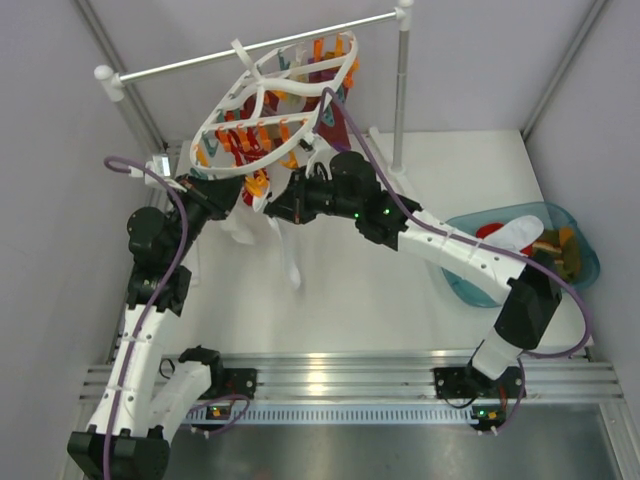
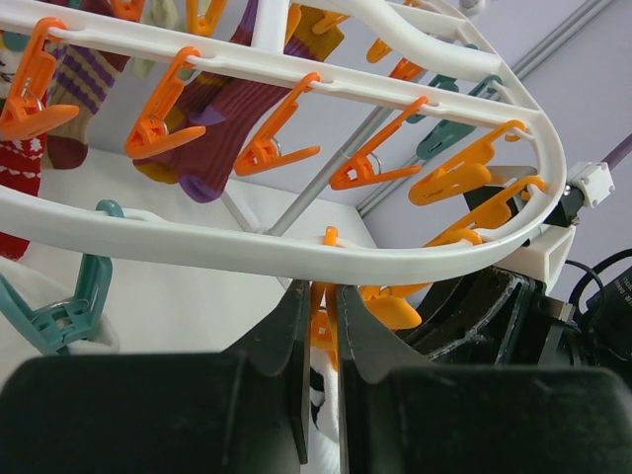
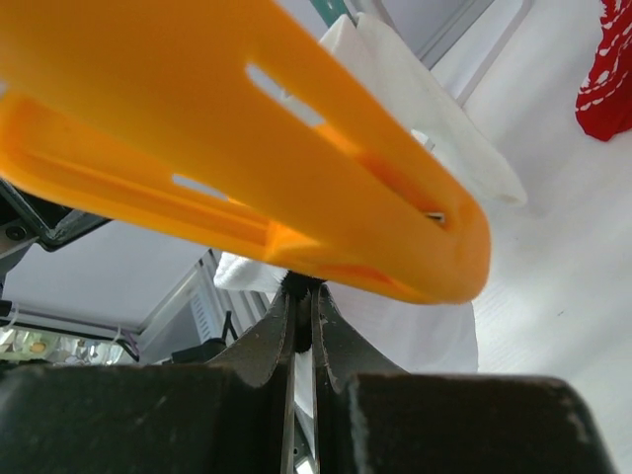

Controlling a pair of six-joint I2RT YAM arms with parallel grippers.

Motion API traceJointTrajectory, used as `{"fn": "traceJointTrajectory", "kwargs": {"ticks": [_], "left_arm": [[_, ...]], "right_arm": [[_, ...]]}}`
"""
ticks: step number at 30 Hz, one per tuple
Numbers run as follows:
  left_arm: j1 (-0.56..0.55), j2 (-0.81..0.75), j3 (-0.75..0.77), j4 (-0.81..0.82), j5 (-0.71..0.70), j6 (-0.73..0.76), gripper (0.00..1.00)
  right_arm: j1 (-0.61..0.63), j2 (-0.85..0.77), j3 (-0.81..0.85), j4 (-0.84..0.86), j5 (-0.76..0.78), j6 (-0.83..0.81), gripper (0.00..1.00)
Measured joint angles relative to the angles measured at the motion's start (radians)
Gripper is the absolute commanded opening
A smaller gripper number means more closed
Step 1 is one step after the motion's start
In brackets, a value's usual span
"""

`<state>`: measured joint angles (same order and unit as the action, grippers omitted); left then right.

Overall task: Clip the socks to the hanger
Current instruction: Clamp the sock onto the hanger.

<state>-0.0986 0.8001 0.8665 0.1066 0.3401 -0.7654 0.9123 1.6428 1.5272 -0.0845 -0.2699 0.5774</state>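
The white oval hanger (image 1: 262,100) hangs tilted from the rod, with orange and teal clips under it. Several socks (image 2: 212,123) hang clipped on its far bars. My left gripper (image 1: 240,192) is shut on an orange clip (image 2: 326,321) just under the hanger's near rim (image 2: 247,252). My right gripper (image 1: 270,208) is shut on the black-striped top edge of a white sock (image 1: 287,250), right beside that clip. In the right wrist view the orange clip (image 3: 296,148) fills the frame just above the right gripper (image 3: 301,296), and the white sock (image 3: 425,326) lies behind it.
A translucent blue basin (image 1: 585,250) with more socks stands at the right. The rail stand's rod (image 1: 250,48) and post (image 1: 400,100) are behind the hanger. A red sock (image 3: 607,89) hangs at the right edge of the right wrist view.
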Motion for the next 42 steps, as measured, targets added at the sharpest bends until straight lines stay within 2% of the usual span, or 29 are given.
{"fn": "traceJointTrajectory", "kwargs": {"ticks": [10, 13, 14, 18, 31, 36, 38, 39, 42], "left_arm": [[0.0, 0.0, -0.007, 0.007, -0.002, -0.014, 0.0], [0.001, 0.0, -0.007, 0.006, -0.002, -0.018, 0.12], [0.001, 0.0, -0.007, 0.006, -0.002, -0.018, 0.2], [0.001, 0.0, -0.007, 0.002, -0.01, -0.021, 0.35], [-0.002, -0.011, -0.006, -0.059, -0.021, -0.024, 0.6], [-0.002, -0.035, -0.006, -0.086, -0.031, -0.024, 0.6], [-0.002, -0.045, -0.007, -0.098, -0.039, -0.021, 0.6], [-0.002, -0.05, -0.006, -0.106, -0.043, -0.02, 0.6], [-0.002, -0.063, -0.006, -0.135, -0.048, -0.016, 0.6]], "right_arm": [[0.0, 0.021, 0.001, 0.063, 0.0, 0.019, 0.0], [0.0, 0.021, 0.001, 0.069, -0.001, 0.024, 0.0], [0.0, 0.021, 0.001, 0.071, -0.002, 0.026, 0.0], [0.0, 0.021, 0.001, 0.078, -0.007, 0.029, 0.0], [0.0, 0.021, -0.014, 0.126, -0.018, 0.029, 0.01], [0.0, 0.021, -0.031, 0.155, -0.024, 0.027, 0.27], [0.0, 0.017, -0.043, 0.161, -0.026, 0.024, 0.3], [0.0, 0.013, -0.052, 0.158, -0.028, 0.021, 0.36], [0.0, 0.001, -0.083, 0.158, -0.03, 0.009, 0.4]]}}
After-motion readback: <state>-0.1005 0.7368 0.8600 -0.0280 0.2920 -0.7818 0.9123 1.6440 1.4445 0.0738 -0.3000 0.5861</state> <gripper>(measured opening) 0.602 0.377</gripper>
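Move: The orange clip I still squeeze open sits at my left fingertips, its middle roughly 2 cm ahead, 1 cm right and 1 cm below. From my right hand, which holds the white striped sock's cuff, that clip is about 3 cm ahead, 3 cm left and 3 cm up. From my left hand, an empty orange clip hangs some 5 cm right and 2 cm ahead, and a teal clip with a white sock about 7 cm left and 3 cm ahead, both just below hand height. I hold the clip steady with my left hand while my right carries the pinched cuff a further 1 cm or so up and left to it, fingers tipping up about 5 degrees. Then I open my left fingers to let the clip shut, sinking some 1.5 cm and easing back; last, my right fingers open, let go of the cuff and sink about 1 cm. ##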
